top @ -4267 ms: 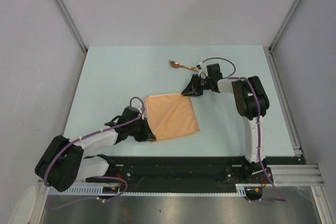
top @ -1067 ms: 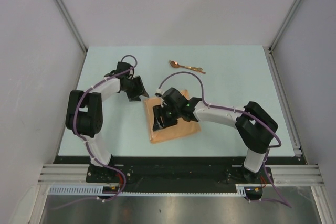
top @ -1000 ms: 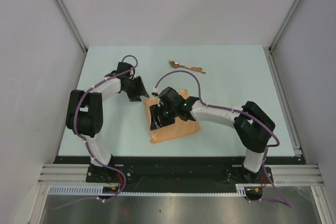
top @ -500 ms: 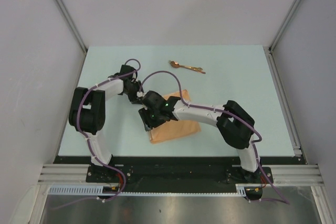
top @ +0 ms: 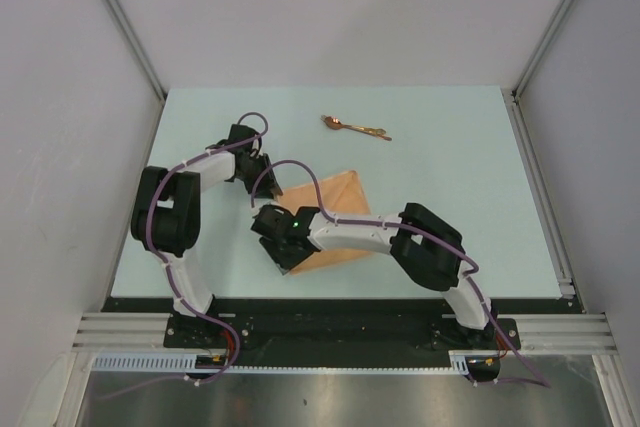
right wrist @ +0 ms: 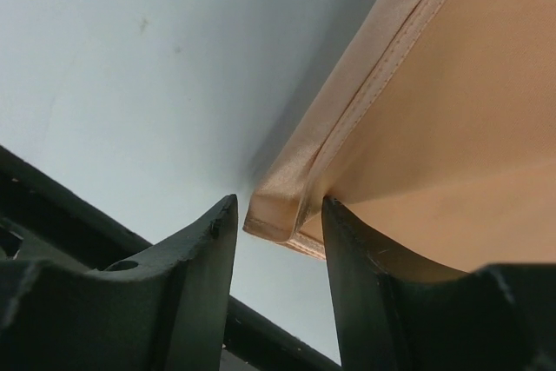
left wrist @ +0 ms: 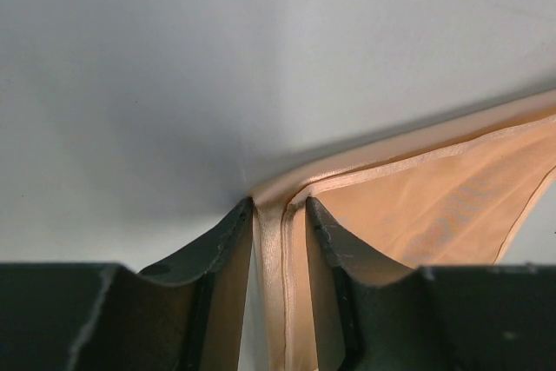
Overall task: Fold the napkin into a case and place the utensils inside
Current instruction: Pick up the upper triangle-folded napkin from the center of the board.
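The peach-orange napkin [top: 338, 205] lies folded on the pale table. My left gripper [top: 268, 179] is at its far-left corner. In the left wrist view the doubled hem of the napkin [left wrist: 417, 206] runs between the two fingers of my left gripper [left wrist: 278, 219], and a sliver of table shows beside it. My right gripper [top: 287, 257] is at the near-left corner. That folded corner of the napkin [right wrist: 287, 202] sits inside the gap of my right gripper [right wrist: 276, 215] and is not pinched. The copper-gold utensils [top: 355, 127] lie apart at the back.
The table [top: 450, 147] is walled by grey panels, with metal posts at its back corners. A black rail [top: 330, 315] runs along the near edge by the arm bases. The right arm's elbow [top: 430, 247] reaches across the napkin's right side.
The right gripper slid left and nearer across the napkin to its near-left corner. The left gripper moved onto the far-left corner. Both pairs of jaws have widened.
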`<state>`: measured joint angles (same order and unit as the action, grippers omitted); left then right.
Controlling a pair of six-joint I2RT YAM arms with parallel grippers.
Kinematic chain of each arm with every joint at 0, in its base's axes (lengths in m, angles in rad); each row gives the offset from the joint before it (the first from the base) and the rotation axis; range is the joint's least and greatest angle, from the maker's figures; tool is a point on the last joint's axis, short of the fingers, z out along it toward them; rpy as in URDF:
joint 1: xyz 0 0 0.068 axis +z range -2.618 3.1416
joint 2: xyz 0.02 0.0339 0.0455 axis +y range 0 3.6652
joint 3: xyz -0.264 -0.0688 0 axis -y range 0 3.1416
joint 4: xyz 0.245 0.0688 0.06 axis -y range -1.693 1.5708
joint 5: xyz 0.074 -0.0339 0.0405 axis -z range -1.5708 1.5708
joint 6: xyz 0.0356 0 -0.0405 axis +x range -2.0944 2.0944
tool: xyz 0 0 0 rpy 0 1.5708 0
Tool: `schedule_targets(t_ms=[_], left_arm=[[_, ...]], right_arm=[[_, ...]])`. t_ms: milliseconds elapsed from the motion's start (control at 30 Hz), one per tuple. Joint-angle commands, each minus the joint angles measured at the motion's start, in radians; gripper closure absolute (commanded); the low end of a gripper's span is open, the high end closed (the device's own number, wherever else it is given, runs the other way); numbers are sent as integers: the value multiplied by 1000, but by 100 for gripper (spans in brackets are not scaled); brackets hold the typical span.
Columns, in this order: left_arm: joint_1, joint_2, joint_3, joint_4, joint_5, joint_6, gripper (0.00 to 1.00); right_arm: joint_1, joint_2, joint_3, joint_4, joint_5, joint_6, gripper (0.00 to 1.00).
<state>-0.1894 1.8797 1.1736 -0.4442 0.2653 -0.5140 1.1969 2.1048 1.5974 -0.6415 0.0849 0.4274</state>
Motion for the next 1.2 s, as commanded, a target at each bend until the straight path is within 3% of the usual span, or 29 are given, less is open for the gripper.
schedule_targets(t_ms=[0,267,467,733,867,1033,1167], left_arm=[[-2,-21,-23,1,-11,19,63],[-2,-24,-23,-8,-17,23,62],[-1,-44,-29,-4,-40,23,60],[8,-57,-37,-1,-41,16,54],[22,-83,-43,10,-23,14,42],[25,-123,-45,-36,18,-9,35],[31,-217,-98,-16,43,-46,32]], right_arm=[[18,35,52,-21,64,5,52],[26,67,55,-66,99,1,54],[36,83,39,-125,180,-15,62],[61,161,111,-207,305,-21,84],[63,132,125,-186,325,-12,100],[24,-6,32,-10,241,1,100],[-31,-181,-112,143,39,14,100]])
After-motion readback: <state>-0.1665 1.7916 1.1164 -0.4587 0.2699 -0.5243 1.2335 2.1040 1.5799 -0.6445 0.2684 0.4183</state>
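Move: The napkin's near-left corner lies between the right hand's open fingers, about 1 cm ahead and 1 cm below. The napkin's near-right corner is some 20 cm to its right and 5 cm farther out. The left hand stands astride the napkin's far-left corner, about 1 cm above it. From this hand the far-right corner is roughly 18 cm right and 5 cm ahead, the utensils some 20 cm right and 15 cm ahead. The right fingers shut fully on the napkin's near-left corner and pinch it, the hand first sinking and easing forward about 1 cm each while the fingertips tilt some 15 degrees forward and right, then edging right and just starting up. The left hand waits, then opens to about two thirds and backs up off the far-left corner by about 2 cm, upward, backward and a little left. ##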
